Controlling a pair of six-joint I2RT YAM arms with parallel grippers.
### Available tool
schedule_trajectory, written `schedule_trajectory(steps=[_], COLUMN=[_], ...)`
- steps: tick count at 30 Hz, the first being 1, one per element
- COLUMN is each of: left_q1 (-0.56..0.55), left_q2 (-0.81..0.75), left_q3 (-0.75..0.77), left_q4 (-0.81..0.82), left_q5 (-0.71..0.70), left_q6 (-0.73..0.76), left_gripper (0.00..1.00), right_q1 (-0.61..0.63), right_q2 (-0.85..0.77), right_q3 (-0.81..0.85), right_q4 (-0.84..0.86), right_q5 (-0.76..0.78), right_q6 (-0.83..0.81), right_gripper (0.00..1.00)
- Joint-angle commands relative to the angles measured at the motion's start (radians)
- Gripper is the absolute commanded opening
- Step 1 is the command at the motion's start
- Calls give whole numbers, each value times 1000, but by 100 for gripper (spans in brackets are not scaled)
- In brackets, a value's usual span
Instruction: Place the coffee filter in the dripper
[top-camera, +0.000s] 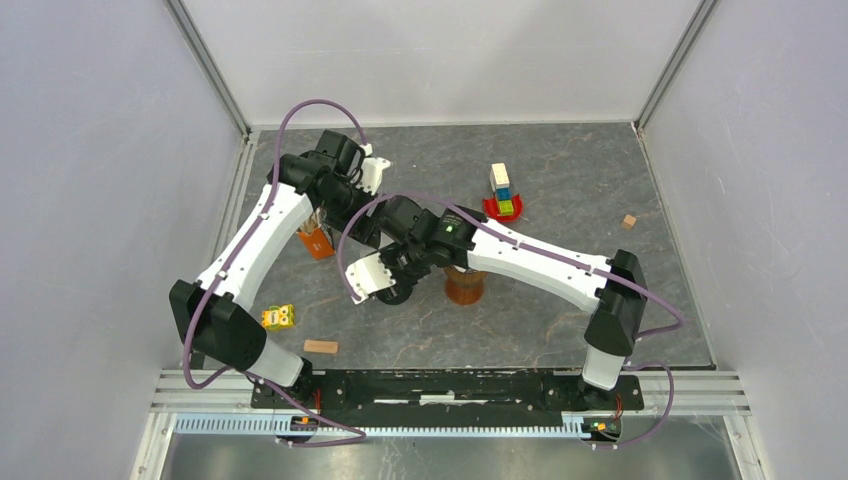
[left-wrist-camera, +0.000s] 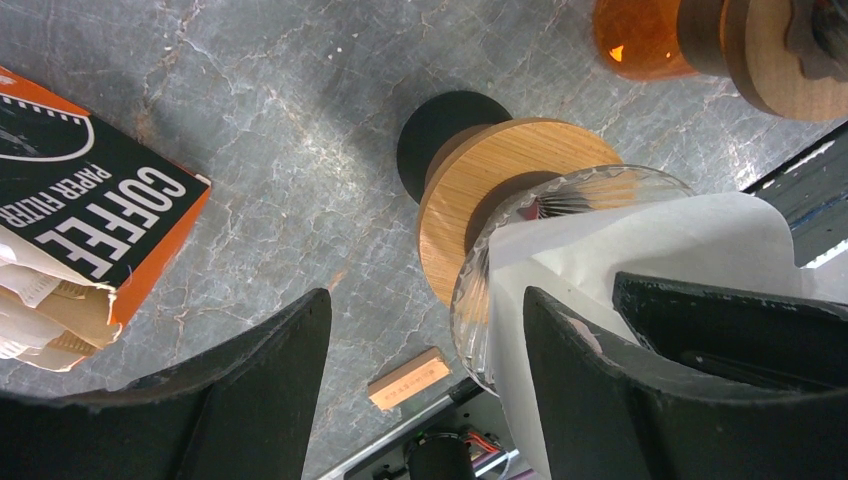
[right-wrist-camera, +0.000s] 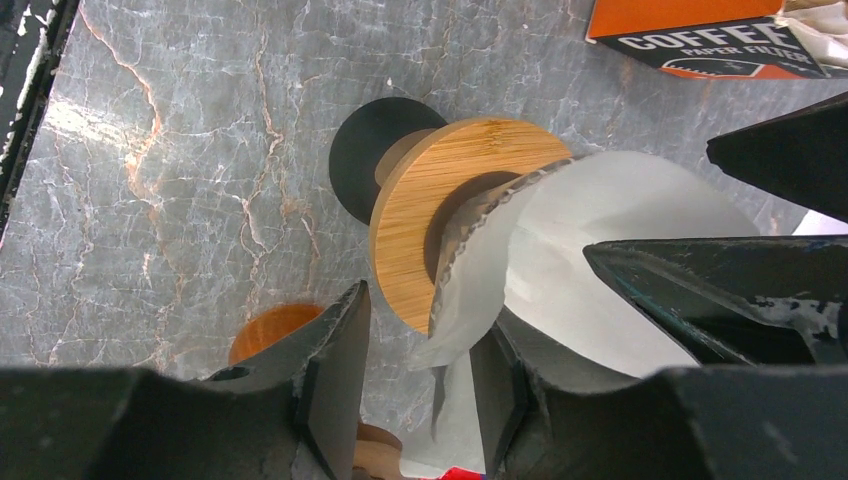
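The glass dripper (left-wrist-camera: 500, 190) with a wooden collar and black base stands on the grey table; it also shows in the right wrist view (right-wrist-camera: 440, 200). The white paper filter (left-wrist-camera: 650, 250) sits in its mouth, and one edge (right-wrist-camera: 480, 290) folds out over the rim. My left gripper (left-wrist-camera: 425, 380) is open, its right finger (left-wrist-camera: 580, 390) inside the filter's mouth. My right gripper (right-wrist-camera: 415, 390) is closing, with the dripper's rim and the filter flap between its jaws. In the top view both arms cover the dripper.
An orange-and-black coffee filter box (top-camera: 316, 240) stands left of the dripper. An amber carafe (top-camera: 465, 285) stands to its right. A wooden block (top-camera: 320, 347), a yellow toy (top-camera: 278, 317), a block stack (top-camera: 502, 192) and a small cube (top-camera: 628, 221) lie around.
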Motion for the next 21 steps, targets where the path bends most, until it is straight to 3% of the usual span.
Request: schedule_trajectory(steps=[1,21], left_q1=[-1,-1], left_q2=[-1,7], left_q3=[-26,-93], left_q4=[13,40], left_q5=[-14,-19], left_q6=[65,77], left_gripper=[77,77], right_q1=[5,6], right_q2=[24,61], right_q3=[4,15], right_q4=[-12,4], right_q5=[4,7], right_q6=[-34,-27], right_gripper=[45,20])
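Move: The coffee filter already stands in the dripper, its middle about 4 cm ahead of the right hand and 3 cm below it. From the left hand the filter is some 3 cm back, 4 cm to the right and 4 cm below; the dripper is centred under it, a couple of centimetres lower. The amber carafe stands about 14 cm right of the dripper, level with it; the filter box lies roughly 7 cm ahead of the left hand and 10 cm to its left, low on the table. The right fingers close around the filter's near edge and the glass rim, one finger inside and one outside, from about half open to under a quarter, after the hand first sinks a bit over 1 cm. Meanwhile the left hand, still wide open, lowers about 2.5 cm, easing slightly back and left, and takes its inner finger down inside the filter by the rim. ##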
